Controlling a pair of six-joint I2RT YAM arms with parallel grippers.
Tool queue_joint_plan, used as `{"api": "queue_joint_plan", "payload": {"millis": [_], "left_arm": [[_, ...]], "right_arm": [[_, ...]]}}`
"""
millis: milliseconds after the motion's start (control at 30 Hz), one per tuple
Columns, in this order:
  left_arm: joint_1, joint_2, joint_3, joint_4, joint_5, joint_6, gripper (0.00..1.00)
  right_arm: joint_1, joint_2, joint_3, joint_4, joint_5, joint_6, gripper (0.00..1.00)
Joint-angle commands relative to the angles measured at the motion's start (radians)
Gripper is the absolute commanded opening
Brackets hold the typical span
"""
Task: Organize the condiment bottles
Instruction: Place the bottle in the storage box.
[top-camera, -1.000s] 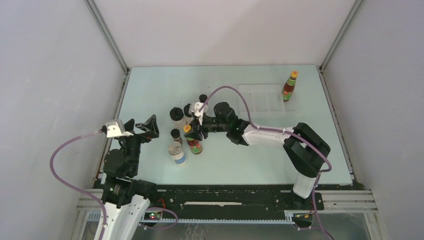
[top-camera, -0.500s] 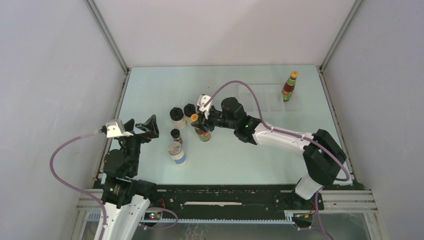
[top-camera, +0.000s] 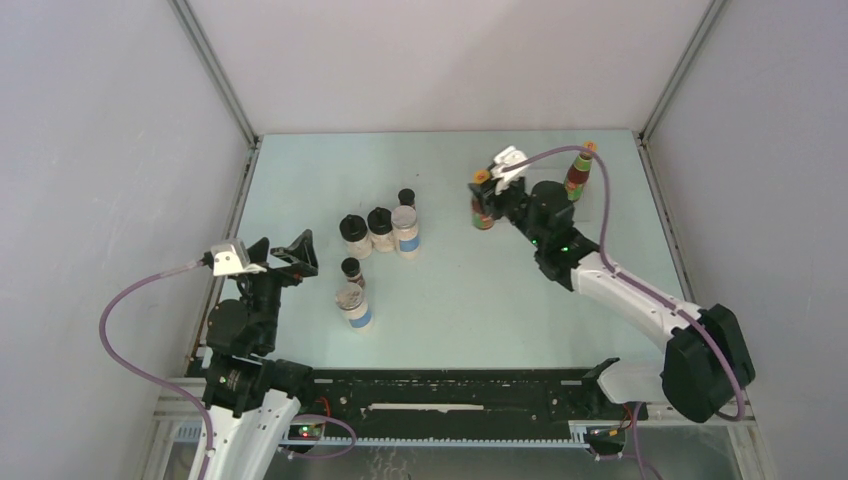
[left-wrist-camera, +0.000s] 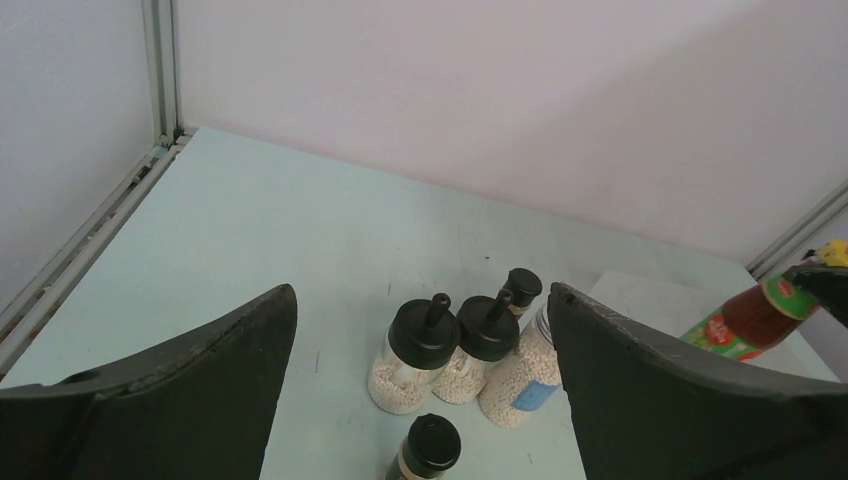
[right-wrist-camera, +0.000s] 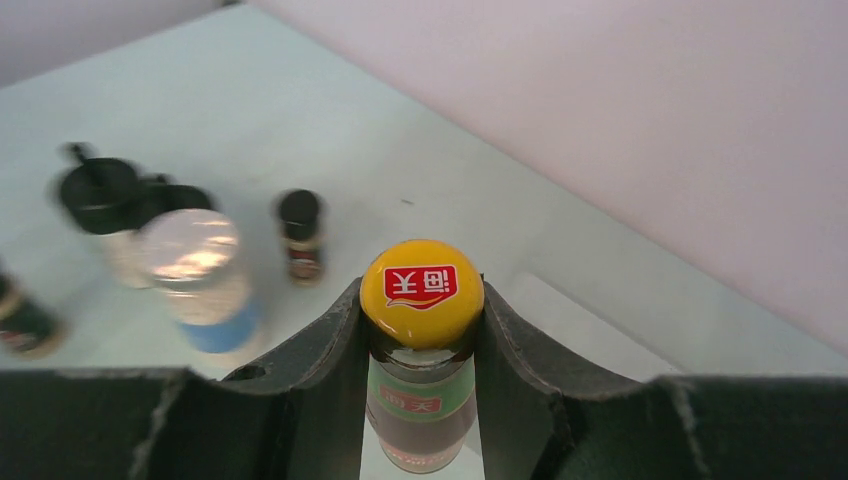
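My right gripper (top-camera: 487, 196) is shut on the neck of a slim red sauce bottle (top-camera: 482, 210) with a yellow cap (right-wrist-camera: 421, 285), held upright above the table's back right. A second red sauce bottle (top-camera: 577, 175) stands farther right. Left of centre stand two black-lidded pale jars (top-camera: 354, 236) (top-camera: 380, 228), a grey-lidded blue-labelled jar (top-camera: 405, 231) and a tiny dark jar (top-camera: 406, 197). Nearer me are another tiny dark jar (top-camera: 351, 270) and a second grey-lidded jar (top-camera: 354, 306). My left gripper (top-camera: 286, 255) hangs open and empty at the left, facing that group (left-wrist-camera: 420, 345).
A clear tray with compartments sits on the table at the back right, under the held bottle. White walls and metal rails (top-camera: 245, 180) close in the table. The right arm's purple cable (top-camera: 600, 215) loops in front of the far bottle.
My right arm has lifted the red sauce bottle out of the group and carried it to the back right, uncovering a grey-lidded jar and a tiny jar. The left arm has not moved.
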Motion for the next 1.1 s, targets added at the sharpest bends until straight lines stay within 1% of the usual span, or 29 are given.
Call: {"api": "queue_joint_plan", "payload": {"millis": [0, 233, 433, 733, 1067], "left_arm": [[-0.004, -0.01, -0.013, 0.018, 0.021, 0.021, 1.0], [-0.005, -0.004, -0.013, 0.018, 0.024, 0.021, 1.0], [-0.004, 0.0, -0.013, 0.017, 0.028, 0.021, 1.0], [-0.006, 0.015, -0.013, 0.018, 0.031, 0.023, 1.0], [-0.007, 0.024, -0.015, 0.019, 0.038, 0.024, 1.0]], "right_arm": [[-0.111, -0.121, -0.044, 0.208, 0.138, 0.043, 0.0], [-0.262, -0.173, -0.135, 0.284, 0.211, 0.048, 0.0], [-0.385, -0.162, -0.157, 0.325, 0.21, 0.087, 0.0], [-0.488, -0.142, -0.157, 0.359, 0.222, 0.108, 0.0], [-0.563, -0.084, -0.154, 0.406, 0.221, 0.128, 0.0]]}}
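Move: The storage box's rightmost compartment, where the held bottle is headed, lies about 14 cm ahead, 27 cm right and 22 cm below the right hand. The first bottle stands in it, some 16 cm ahead and 28 cm right; the blue-labelled jar stands level, 14 cm left. From the left hand that compartment is roughly 31 cm ahead and 60 cm right. Right hand carries the pinched bottle about 26 cm right, slightly forward, towards the standing bottle, turning 40 degrees clockwise. ##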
